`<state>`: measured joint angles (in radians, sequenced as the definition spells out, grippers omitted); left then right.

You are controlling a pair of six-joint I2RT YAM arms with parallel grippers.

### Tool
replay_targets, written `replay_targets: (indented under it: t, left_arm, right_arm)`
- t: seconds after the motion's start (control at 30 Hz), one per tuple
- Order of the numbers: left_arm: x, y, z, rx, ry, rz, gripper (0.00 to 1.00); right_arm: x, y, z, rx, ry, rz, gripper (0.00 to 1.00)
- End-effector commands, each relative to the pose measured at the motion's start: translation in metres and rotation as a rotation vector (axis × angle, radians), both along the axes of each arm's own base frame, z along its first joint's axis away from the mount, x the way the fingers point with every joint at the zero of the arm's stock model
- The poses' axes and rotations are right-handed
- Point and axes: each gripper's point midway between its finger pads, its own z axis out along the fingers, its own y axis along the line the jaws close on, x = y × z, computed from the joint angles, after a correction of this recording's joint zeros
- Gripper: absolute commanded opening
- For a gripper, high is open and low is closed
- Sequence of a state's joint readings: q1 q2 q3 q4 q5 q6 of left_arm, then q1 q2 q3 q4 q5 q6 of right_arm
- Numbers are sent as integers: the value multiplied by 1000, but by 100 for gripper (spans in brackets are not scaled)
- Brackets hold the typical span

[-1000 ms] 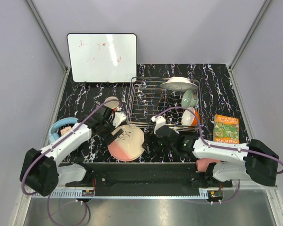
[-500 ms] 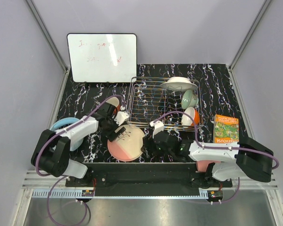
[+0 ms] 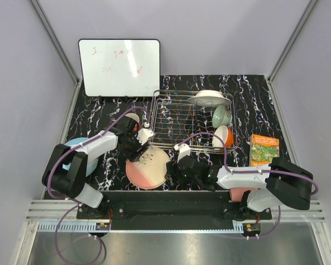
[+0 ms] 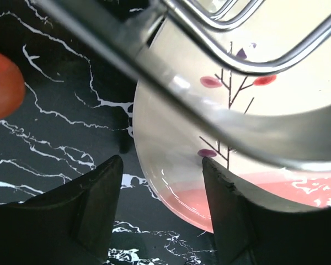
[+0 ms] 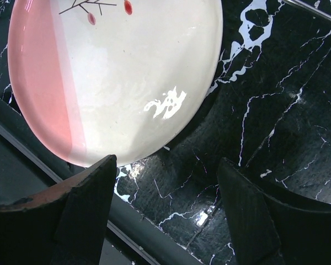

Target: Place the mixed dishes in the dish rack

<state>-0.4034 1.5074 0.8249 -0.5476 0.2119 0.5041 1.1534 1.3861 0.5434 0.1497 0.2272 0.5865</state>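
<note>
The pink-and-cream plate (image 3: 148, 167) (image 4: 176, 143) (image 5: 110, 72) with its twig drawing lies on the black marble table, just in front of the dish rack (image 3: 176, 118). My left gripper (image 3: 138, 144) (image 4: 161, 165) is open and straddles the plate's far-left rim, one finger over the table and one over the plate. On the other side, my right gripper (image 3: 179, 164) (image 5: 165, 165) stands open at the plate's right edge with only table between its fingers. In the rack are a white plate (image 3: 209, 99), a mint-green bowl (image 3: 222, 115), a white bowl (image 3: 219, 137) and an orange mug (image 3: 229, 137). An orange-red cup (image 3: 133, 118) stands left of the rack.
A light-blue bowl lies at the left by my left arm. An orange book (image 3: 263, 150) lies at the right. A whiteboard (image 3: 119, 67) leans at the back left. A rack wire (image 4: 220, 110) crosses close above the plate in the left wrist view.
My left gripper has moved down to the plate's far-left rim and its jaws have narrowed. My right gripper has moved down at the plate's right edge. The plate has not moved.
</note>
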Motion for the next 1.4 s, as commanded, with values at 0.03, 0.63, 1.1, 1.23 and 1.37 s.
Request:
replay_targets:
  t: [0.03,0.63,1.1,1.23,1.37]
  left_arm:
    - [-13,-2,-10,-17,80,-54,59]
    - [-30,8,-9,-17,146,-68,0]
    - [-28,-11,58,-114,68,-70,0]
    - [-26,-19,75,-127,32,-89,0]
    - [-27,-24,77,-118,31,-104,0]
  right_arm:
    - [6,5,9,44,-39,-36,80]
    - [7,7,3,64,-56,-24,80]
    - [15,32,0,85,-132,65,84]
    - [14,38,0,117,-144,82,85]
    - [9,43,1,166,-157,123,85]
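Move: The plate lies flat with its middle about 7 cm to the right of the left hand and 4 cm nearer the base, so its far-left rim is already between the left fingers. The mug stands some 13 cm straight ahead of the left hand; the dish rack's middle is about 15 cm ahead and 25 cm right of it. From the right hand, the plate's middle is roughly 8 cm left, 5 cm ahead and 2 cm lower. The plate's far-left rim gets pinched as the left fingers shut from over half open, then is drawn back about 3 cm towards the base and raised some 5 cm, mostly at the end. Meanwhile the right hand, fingers still wide open, slides about 3 cm left and slightly forward, bringing the plate's right-hand rim between its fingertips without closing. ##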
